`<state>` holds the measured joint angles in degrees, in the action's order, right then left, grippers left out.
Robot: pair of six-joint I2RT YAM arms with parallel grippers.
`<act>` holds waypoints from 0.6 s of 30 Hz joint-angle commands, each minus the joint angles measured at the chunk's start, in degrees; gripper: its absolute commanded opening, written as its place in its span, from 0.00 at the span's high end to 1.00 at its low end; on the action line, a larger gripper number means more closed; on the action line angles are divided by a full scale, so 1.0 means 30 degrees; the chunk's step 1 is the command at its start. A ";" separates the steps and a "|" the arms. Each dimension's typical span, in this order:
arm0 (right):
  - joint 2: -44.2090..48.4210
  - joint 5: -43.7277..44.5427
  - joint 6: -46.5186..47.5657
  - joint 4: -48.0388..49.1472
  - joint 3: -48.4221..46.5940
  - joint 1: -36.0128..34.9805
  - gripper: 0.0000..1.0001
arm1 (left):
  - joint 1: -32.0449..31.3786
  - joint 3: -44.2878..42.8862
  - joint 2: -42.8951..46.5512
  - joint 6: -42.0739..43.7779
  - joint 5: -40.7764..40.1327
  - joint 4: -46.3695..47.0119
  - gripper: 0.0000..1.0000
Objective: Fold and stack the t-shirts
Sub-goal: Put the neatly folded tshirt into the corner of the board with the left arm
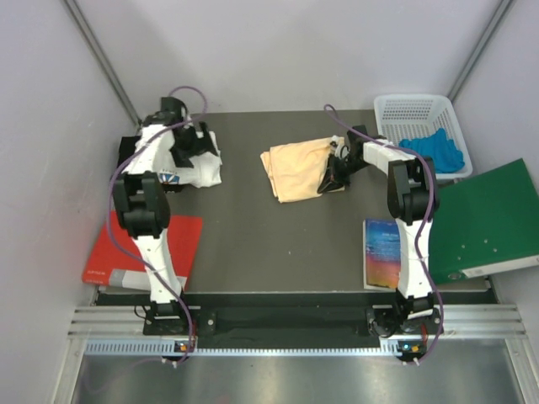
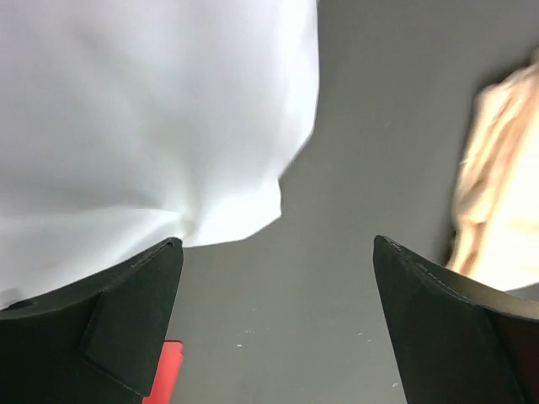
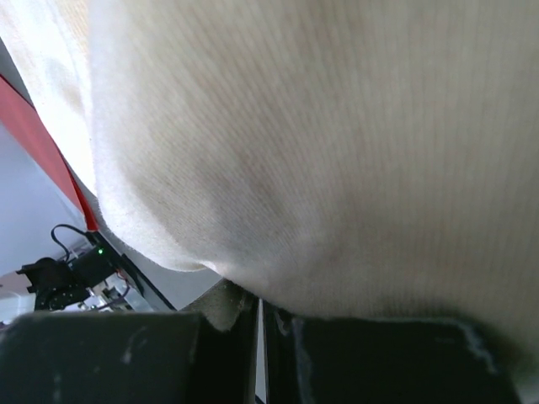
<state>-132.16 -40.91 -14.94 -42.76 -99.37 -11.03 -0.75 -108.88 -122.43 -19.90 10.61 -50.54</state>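
Note:
The white t-shirt (image 1: 202, 171) lies crumpled at the table's back left and fills the upper left of the left wrist view (image 2: 143, 109). My left gripper (image 1: 200, 143) (image 2: 276, 244) hovers over it, open wide, with only bare table between its fingers. The pale peach-yellow t-shirt (image 1: 293, 171) lies partly folded at the table's middle back and shows at the right edge of the left wrist view (image 2: 505, 194). My right gripper (image 1: 333, 174) (image 3: 259, 307) is shut at that shirt's right edge. The peach cloth (image 3: 320, 143) drapes over its fingertips and hides them.
A white basket (image 1: 414, 111) holding blue cloth (image 1: 438, 151) stands at the back right. A green folder (image 1: 488, 219) lies at the right, and a colourful book (image 1: 383, 252) sits by the right arm. A red book (image 1: 139, 248) lies at the front left. Walls close in on both sides.

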 commanded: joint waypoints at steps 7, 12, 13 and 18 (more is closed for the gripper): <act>0.0283 0.0686 0.1025 -0.0101 -0.0538 -0.0162 0.99 | 0.6076 0.0083 0.2433 -0.2094 0.3579 0.3927 0.01; 0.0166 0.0627 0.1054 -0.0218 -0.0655 -0.0133 0.99 | 0.7311 -0.0325 0.0998 -0.3239 0.4957 0.4222 0.01; 0.0137 0.0627 0.1054 -0.0189 -0.0626 -0.0133 0.99 | 0.7486 -0.0444 0.0851 -0.3297 0.4901 0.4163 0.01; 0.0166 0.0657 0.1142 -0.0277 -0.0538 -0.0103 0.99 | 0.7663 -0.1732 -0.0146 -0.2831 0.3879 0.2643 0.01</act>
<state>-132.16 -41.08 -13.54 -43.07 -99.55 -11.03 22.02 -109.47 -121.30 -28.47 22.63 -40.77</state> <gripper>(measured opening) 0.009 0.988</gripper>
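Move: The white t-shirt lies just under my open left hand, its middle about 3 cm to the left, level fore and aft, and some 8 cm below. The black board that it partly covers is centred roughly 13 cm to the left; the red box is about 26 cm back and 14 cm left. The cream t-shirt is some 31 cm to the right and 3 cm back. From my right hand the white t-shirt is about 40 cm left and 7 cm ahead. With the fingers kept wide open, I swing my left hand about 17 cm to the left over the white t-shirt and past its left edge to the black board. I climb some 8 cm on the way, then slow and start to sink by 3 or 4 cm, the wrist turning counter-clockwise roughly 20 degrees. ##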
